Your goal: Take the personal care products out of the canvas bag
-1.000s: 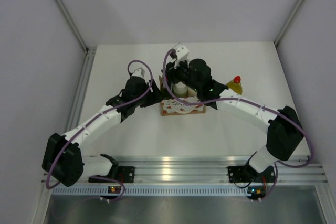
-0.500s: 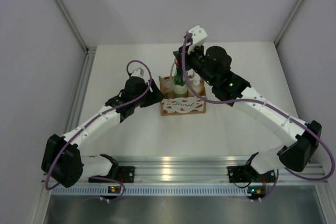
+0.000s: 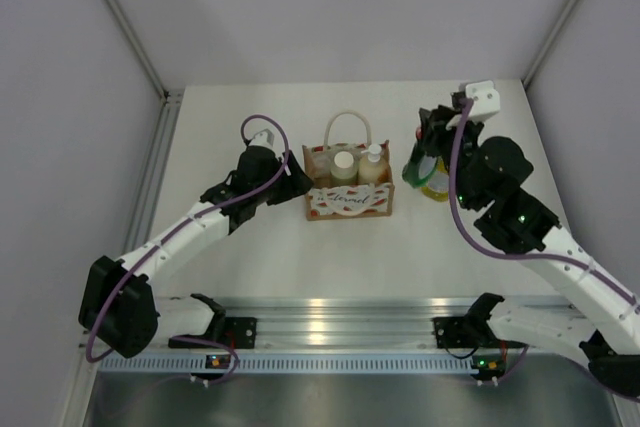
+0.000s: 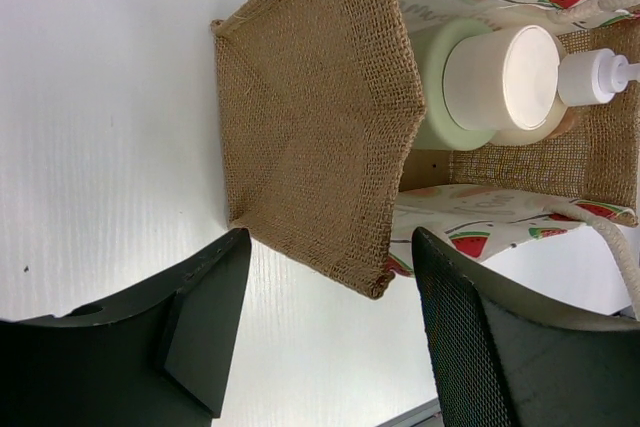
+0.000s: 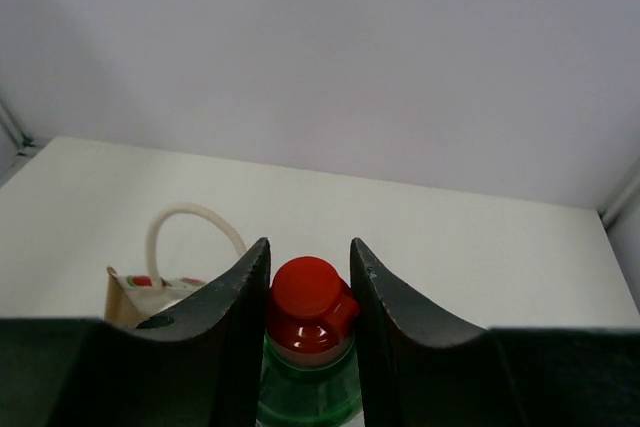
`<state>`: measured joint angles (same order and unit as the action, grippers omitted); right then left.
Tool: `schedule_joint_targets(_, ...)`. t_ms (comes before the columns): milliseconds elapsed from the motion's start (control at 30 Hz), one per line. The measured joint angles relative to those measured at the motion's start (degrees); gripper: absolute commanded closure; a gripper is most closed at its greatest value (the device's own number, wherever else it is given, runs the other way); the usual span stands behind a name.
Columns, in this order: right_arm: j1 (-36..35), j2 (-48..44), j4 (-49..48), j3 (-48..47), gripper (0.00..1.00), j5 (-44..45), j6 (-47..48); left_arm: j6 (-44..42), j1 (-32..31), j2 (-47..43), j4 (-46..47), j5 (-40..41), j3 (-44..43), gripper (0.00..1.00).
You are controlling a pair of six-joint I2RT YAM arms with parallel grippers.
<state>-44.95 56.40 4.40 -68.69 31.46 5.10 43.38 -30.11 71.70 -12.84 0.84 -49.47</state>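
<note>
The canvas bag point(image 3: 347, 202) stands mid-table with a pale green white-capped bottle point(image 3: 343, 163) and a peach pump bottle point(image 3: 373, 161) inside. My right gripper point(image 3: 428, 140) is shut on the red cap point(image 5: 305, 302) of the dark green bottle point(image 3: 417, 169) and holds it right of the bag, beside the yellow-green bottle point(image 3: 438, 188). My left gripper point(image 3: 298, 181) is open at the bag's left end. In the left wrist view its jaws point(image 4: 332, 243) straddle the bag's burlap end point(image 4: 315, 117) without pressing it; the white cap point(image 4: 505, 77) and pump point(image 4: 592, 77) show inside.
The bag's cream loop handle point(image 3: 347, 127) stands up above it and also shows in the right wrist view point(image 5: 190, 227). Grey walls enclose the table on the left, back and right. An aluminium rail point(image 3: 330, 312) runs along the near edge.
My right gripper has lifted the dark green bottle out of the bag and carried it to the right, next to the yellow-green bottle. The left arm has not moved.
</note>
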Motion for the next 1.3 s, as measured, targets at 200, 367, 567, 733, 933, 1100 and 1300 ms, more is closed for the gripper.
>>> schedule_joint_targets(200,0.61,-11.19,-0.5,15.56,1.0,5.99,-1.62,-0.02,0.0,0.0,0.0,-1.11,0.0,0.3)
schedule_joint_targets(367,0.96,-15.72,-1.86,28.83,1.0,7.93,-2.47,-0.07,0.0,0.0,0.0,-2.1,0.0,0.3)
schedule_joint_targets(567,1.27,-18.18,-5.81,40.79,1.0,8.59,-3.76,-0.39,0.0,-0.11,-0.02,-2.78,0.0,0.3)
schedule_joint_targets(733,2.03,-19.1,-8.83,45.07,1.0,9.55,-7.1,-0.66,0.0,-0.55,0.0,-3.02,0.0,0.3)
schedule_joint_targets(933,2.45,-21.88,-12.11,48.06,0.86,11.02,-11.43,-0.9,0.0,-0.74,-0.02,-3.26,0.0,0.3)
schedule_joint_targets(1100,2.49,-23.91,-12.35,49.22,0.34,11.61,-13.22,-1.05,0.0,-0.74,0.0,-3.67,0.0,0.3)
schedule_joint_targets(1300,2.56,-25.22,-12.63,48.24,0.24,11.65,-14.14,-1.4,0.0,-0.74,0.0,-4.2,0.0,0.3)
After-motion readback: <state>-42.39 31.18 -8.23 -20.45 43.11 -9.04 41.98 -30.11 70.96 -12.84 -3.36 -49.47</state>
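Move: The green bottle, already held by its red cap in the right hand, goes to a bare patch of table about 42 cm below that hand, some 4 cm back and 7 cm to its right. The yellow bottle stands some 6 cm ahead and 9 cm right, its middle 32 cm down; the canvas bag is about 13 cm left, 5 cm ahead and 36 cm down. From the left hand that patch lies some 31 cm right, 5 cm back and 16 cm below. The green bottle, still pinched by its red cap, is lowered fast and nearly upright by the right hand, some 23 cm down while drifting about 8 cm right and a little back, onto the table on the near side of the yellow bottle. The hand turns about 15 degrees clockwise and tips slightly down; it halts at the bottom, opens wide to let go of the cap and starts to rise. ##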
